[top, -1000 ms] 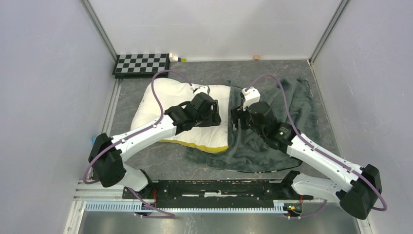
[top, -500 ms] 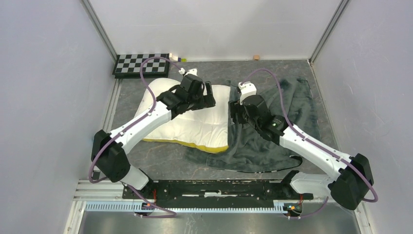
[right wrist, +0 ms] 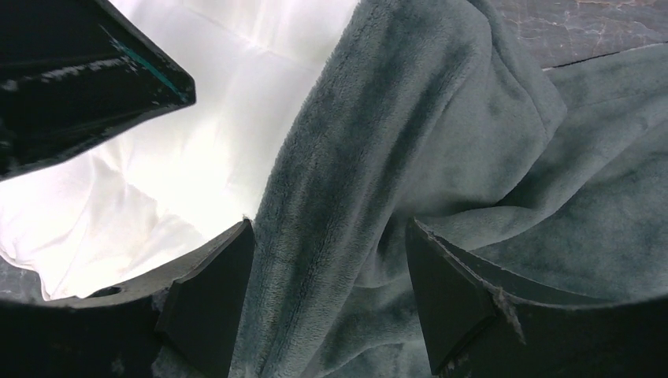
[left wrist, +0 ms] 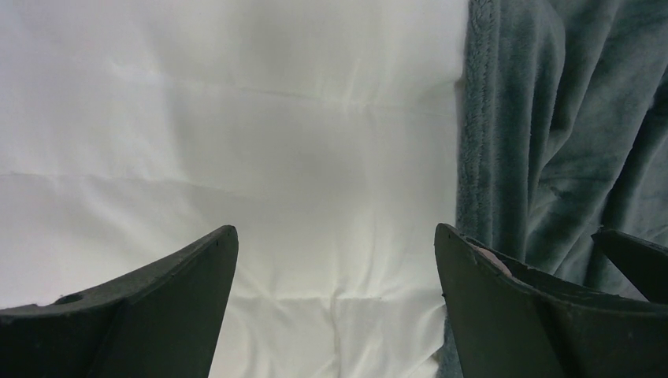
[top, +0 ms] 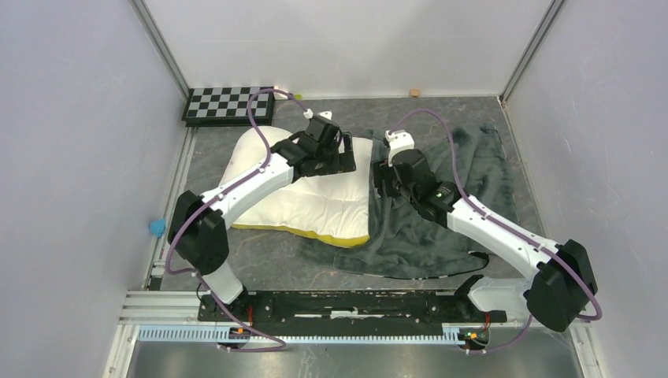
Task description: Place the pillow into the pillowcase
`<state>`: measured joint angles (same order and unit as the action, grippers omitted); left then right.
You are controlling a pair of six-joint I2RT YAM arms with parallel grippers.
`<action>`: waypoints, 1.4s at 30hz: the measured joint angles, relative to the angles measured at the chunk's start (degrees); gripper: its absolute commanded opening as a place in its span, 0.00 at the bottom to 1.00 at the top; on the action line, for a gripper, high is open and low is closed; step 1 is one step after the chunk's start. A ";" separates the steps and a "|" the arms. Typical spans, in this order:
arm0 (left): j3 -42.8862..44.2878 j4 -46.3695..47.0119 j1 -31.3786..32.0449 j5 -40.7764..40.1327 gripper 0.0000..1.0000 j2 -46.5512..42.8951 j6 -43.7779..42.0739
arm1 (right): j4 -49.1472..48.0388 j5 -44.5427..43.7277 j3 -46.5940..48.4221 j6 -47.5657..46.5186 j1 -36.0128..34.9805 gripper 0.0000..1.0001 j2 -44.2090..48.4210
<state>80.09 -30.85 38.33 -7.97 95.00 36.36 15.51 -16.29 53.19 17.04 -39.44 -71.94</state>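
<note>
The cream-white quilted pillow [top: 299, 193] lies left of centre, its yellow band [top: 331, 236] along the near edge. The pillowcase [top: 461, 181], grey-green plush face up, is spread to its right with its left hem against the pillow. My left gripper [top: 344, 151] hovers open over the pillow's far right part; in its wrist view the left gripper [left wrist: 335, 228] holds nothing, with pillow [left wrist: 236, 118] below and pillowcase [left wrist: 551, 118] at the right. My right gripper [right wrist: 327, 228] stands open astride a raised fold of the pillowcase [right wrist: 339, 181], at the hem by the pillow [right wrist: 197, 157].
A checkerboard [top: 228, 104] lies at the far left corner, with a small yellow-green item [top: 293, 96] beside it. A small wooden block [top: 414, 93] sits at the back wall. A blue object [top: 157, 227] lies at the left rail. Grey walls close in both sides.
My left gripper opened fully and moved away from the pillow's middle to its far right part. My right gripper crept slightly farther along the pillowcase hem.
</note>
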 measured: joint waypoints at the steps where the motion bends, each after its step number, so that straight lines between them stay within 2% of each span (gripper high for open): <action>1: 0.22 0.11 -0.02 0.24 1.00 0.63 0.00 | 0.02 0.00 0.00 -0.02 0.15 0.77 0.00; 22: 4.00 -0.74 -0.07 1.05 0.99 4.20 -0.04 | -2.75 3.58 -0.55 -0.37 3.04 0.76 -0.50; 32: 6.21 -0.72 -0.07 0.96 0.99 6.78 -0.83 | -2.93 4.31 4.13 -0.44 4.55 0.76 -9.40; 42: 6.93 1.42 -0.76 0.44 0.98 8.83 -0.83 | -0.04 3.93 16.52 -0.37 5.88 0.78 -20.83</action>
<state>87.02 -29.43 37.56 -7.53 103.83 35.53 15.46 -12.36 69.71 16.67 -33.56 -92.77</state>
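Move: The far end of the pillowcase's opening edge lies about 11 cm ahead of the right gripper, 2 cm to its left and some 7 cm below. The pillow's middle is roughly 20 cm left and 2 cm back of the right gripper; the pillowcase's middle is some 15 cm right and 5 cm back. From the left gripper, that far end lies about 5 cm ahead, 6 cm right and 7 cm below. Creep the right gripper forward at first, then reach on quicker along the opening edge towards its far end, about 8 cm in all, drifting a little left and dipping about 2 cm late on. Ease the left gripper some 3 cm forward and 2 cm right over the pillow, slightly lower, so the two close up side by side. Keep both grippers open. ##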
